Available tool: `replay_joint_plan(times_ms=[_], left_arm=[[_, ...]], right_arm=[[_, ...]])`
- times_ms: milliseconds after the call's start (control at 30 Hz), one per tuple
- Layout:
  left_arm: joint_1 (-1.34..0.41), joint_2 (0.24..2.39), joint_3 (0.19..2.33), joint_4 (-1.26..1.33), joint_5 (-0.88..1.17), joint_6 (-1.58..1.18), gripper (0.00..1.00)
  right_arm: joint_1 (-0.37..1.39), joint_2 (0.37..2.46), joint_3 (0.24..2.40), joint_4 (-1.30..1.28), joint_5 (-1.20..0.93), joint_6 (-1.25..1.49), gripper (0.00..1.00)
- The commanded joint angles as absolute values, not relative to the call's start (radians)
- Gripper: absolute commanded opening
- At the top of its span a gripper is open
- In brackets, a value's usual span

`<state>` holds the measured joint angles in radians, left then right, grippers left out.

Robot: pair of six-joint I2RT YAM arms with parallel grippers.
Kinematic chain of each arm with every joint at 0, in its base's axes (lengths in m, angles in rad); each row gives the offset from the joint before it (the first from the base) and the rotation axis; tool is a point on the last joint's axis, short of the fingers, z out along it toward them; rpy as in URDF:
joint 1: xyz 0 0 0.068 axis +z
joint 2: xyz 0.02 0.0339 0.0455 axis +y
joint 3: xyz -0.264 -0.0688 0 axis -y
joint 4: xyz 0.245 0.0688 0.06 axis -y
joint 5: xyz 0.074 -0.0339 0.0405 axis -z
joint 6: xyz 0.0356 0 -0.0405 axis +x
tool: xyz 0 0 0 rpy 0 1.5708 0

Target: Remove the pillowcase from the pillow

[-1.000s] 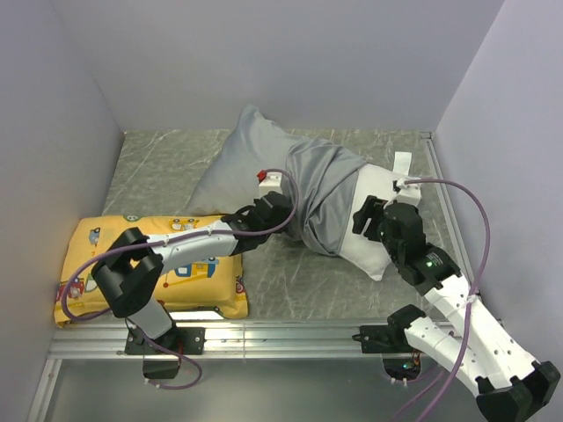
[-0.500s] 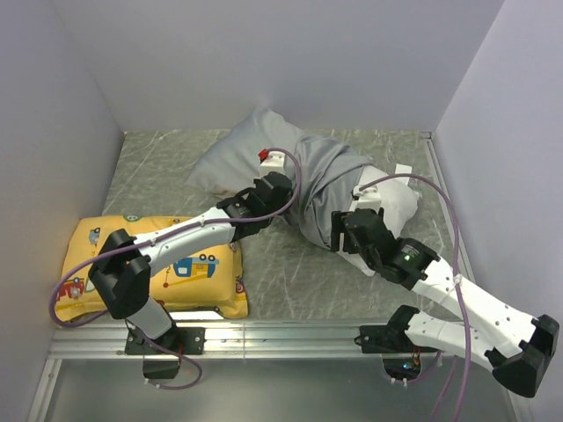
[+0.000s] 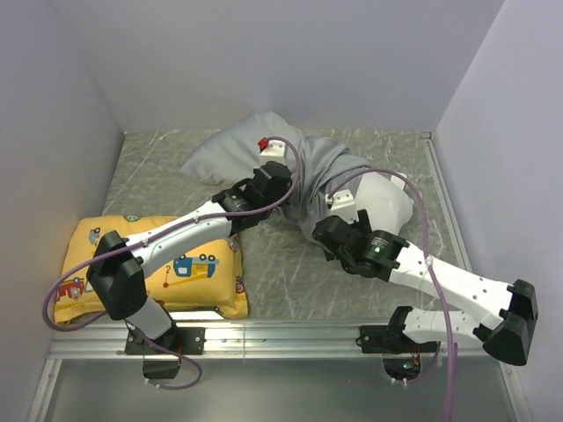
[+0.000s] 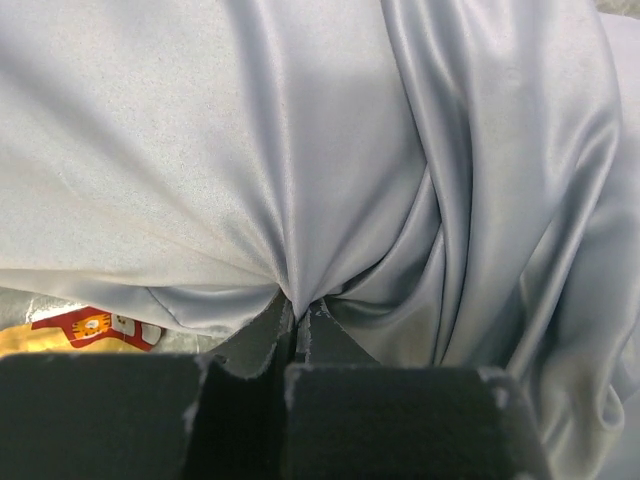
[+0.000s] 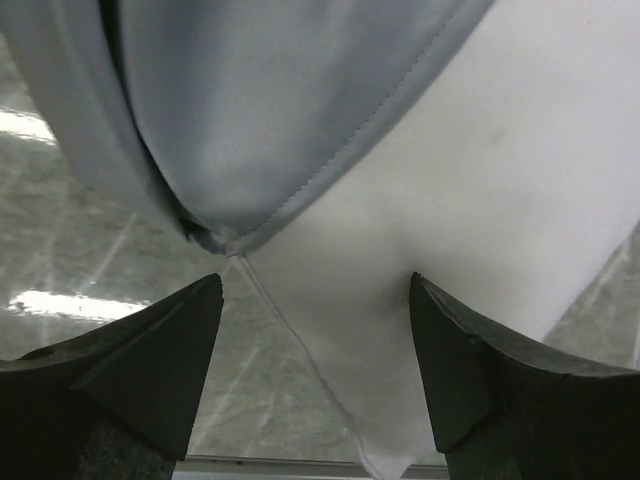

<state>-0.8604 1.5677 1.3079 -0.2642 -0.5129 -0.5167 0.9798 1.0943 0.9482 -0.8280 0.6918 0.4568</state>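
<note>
The grey pillowcase [image 3: 230,160] is bunched over the far-left part of the white pillow [image 3: 392,199], whose right end is bare. My left gripper [image 3: 283,186] is at the case's near side, shut on a pinch of grey fabric [image 4: 300,150], with folds fanning out from its tips [image 4: 300,322]. My right gripper [image 5: 315,290] is open at the pillow's near corner [image 5: 480,200]. Its right fingertip [image 5: 425,295] dents the white cloth, and the case's stitched hem [image 5: 260,110] lies just beyond the jaws. In the top view the right gripper [image 3: 330,236] sits low beside the case's edge.
A yellow cartoon-vehicle pillow [image 3: 176,264] lies at the near left, under the left arm; a corner of this yellow pillow [image 4: 90,325] shows in the left wrist view. Grey walls close in three sides. A metal rail [image 3: 264,338] runs along the near edge of the marbled table [image 3: 158,176].
The left gripper has raised its pinch of the pillowcase. The right arm has swung left and down to the pillow's near corner, its jaws opening wider.
</note>
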Motion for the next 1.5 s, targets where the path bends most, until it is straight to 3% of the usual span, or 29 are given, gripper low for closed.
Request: replay_joint_plan(times_ms=[0,67,100,133,200,233,433,567,733,933,1033,1167,1200,1267,1300,1433,1467], left_arm=[[-0.856,1.476,1.397,-0.170,-0.537,-0.508,0.01],[-0.856,1.453,1.404,-0.169,-0.529,-0.503,0.00],[-0.856,1.444,1.405,-0.167,-0.525,-0.502,0.00],[-0.856,1.424,1.407,-0.166,-0.520,-0.497,0.01],[-0.856,1.404,1.411,-0.169,-0.522,-0.492,0.00],[-0.856,1.387,1.419,-0.172,-0.528,-0.485,0.01],[-0.822,1.365,1.485,-0.225,-0.584,-0.454,0.00],[-0.590,1.338,1.483,-0.256,-0.473,-0.500,0.00],[-0.271,1.348,1.566,-0.322,-0.338,-0.591,0.00],[-0.187,1.584,1.784,-0.466,-0.120,-0.552,0.01],[-0.219,1.650,1.773,-0.412,-0.035,-0.551,0.02],[-0.264,1.670,1.784,-0.387,-0.035,-0.534,0.21],[-0.271,1.672,1.789,-0.385,-0.031,-0.531,0.35],[-0.294,1.663,1.798,-0.371,-0.046,-0.520,0.52],[-0.307,1.645,1.795,-0.364,-0.057,-0.512,0.67],[-0.380,1.553,1.686,-0.290,-0.138,-0.494,0.84],[-0.394,1.530,1.651,-0.272,-0.146,-0.498,0.87]], right_arm=[[0.985,1.101,0.988,-0.923,0.790,0.500,0.75],[0.985,1.106,0.989,-0.916,0.784,0.486,0.66],[0.983,1.106,0.989,-0.916,0.785,0.483,0.44],[0.983,1.108,0.992,-0.919,0.807,0.488,0.29],[0.983,1.111,1.017,-0.939,0.839,0.508,0.04],[0.982,1.108,1.031,-0.945,0.854,0.514,0.01],[0.907,1.066,1.208,-0.901,0.923,0.434,0.00],[0.674,1.043,1.284,-0.832,0.861,0.348,0.00],[0.503,1.045,1.383,-0.795,0.756,0.282,0.00],[0.374,1.182,1.410,-0.729,0.534,0.265,0.00],[0.336,1.300,1.366,-0.664,0.464,0.279,0.00],[0.256,1.475,1.342,-0.552,0.378,0.291,0.00],[0.246,1.511,1.344,-0.537,0.374,0.301,0.00],[0.227,1.589,1.332,-0.477,0.374,0.308,0.00],[0.224,1.612,1.330,-0.460,0.371,0.316,0.00],[0.206,1.718,1.341,-0.422,0.367,0.324,0.00],[0.204,1.718,1.335,-0.399,0.368,0.327,0.09]])
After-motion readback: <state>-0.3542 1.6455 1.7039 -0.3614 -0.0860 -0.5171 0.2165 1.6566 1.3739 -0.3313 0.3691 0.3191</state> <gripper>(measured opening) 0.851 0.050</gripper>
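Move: The right hand hovers open just above the pillow's bare near edge, which lies right under its fingers, about 1 cm to the right and 2 cm down. The pillowcase hem corner is roughly 3 cm ahead and 4 cm left of this hand; the pillow's bare end bulges some 9 cm right and 6 cm ahead. The left hand already pinches the pillowcase; the case's closed end lies about 18 cm to its left, 8 cm ahead and 14 cm lower. The right fingers shut on the pillow's bare edge, lift it some 16 cm while edging right, then carry it forward and down, about 25 cm farther out in all, the wrist turning some 25 degrees clockwise. Meanwhile the left hand, still gripping the pillowcase, rises, sweeps left about 19 cm and forward over its closed end, then opens wide, drifting back right and up. ##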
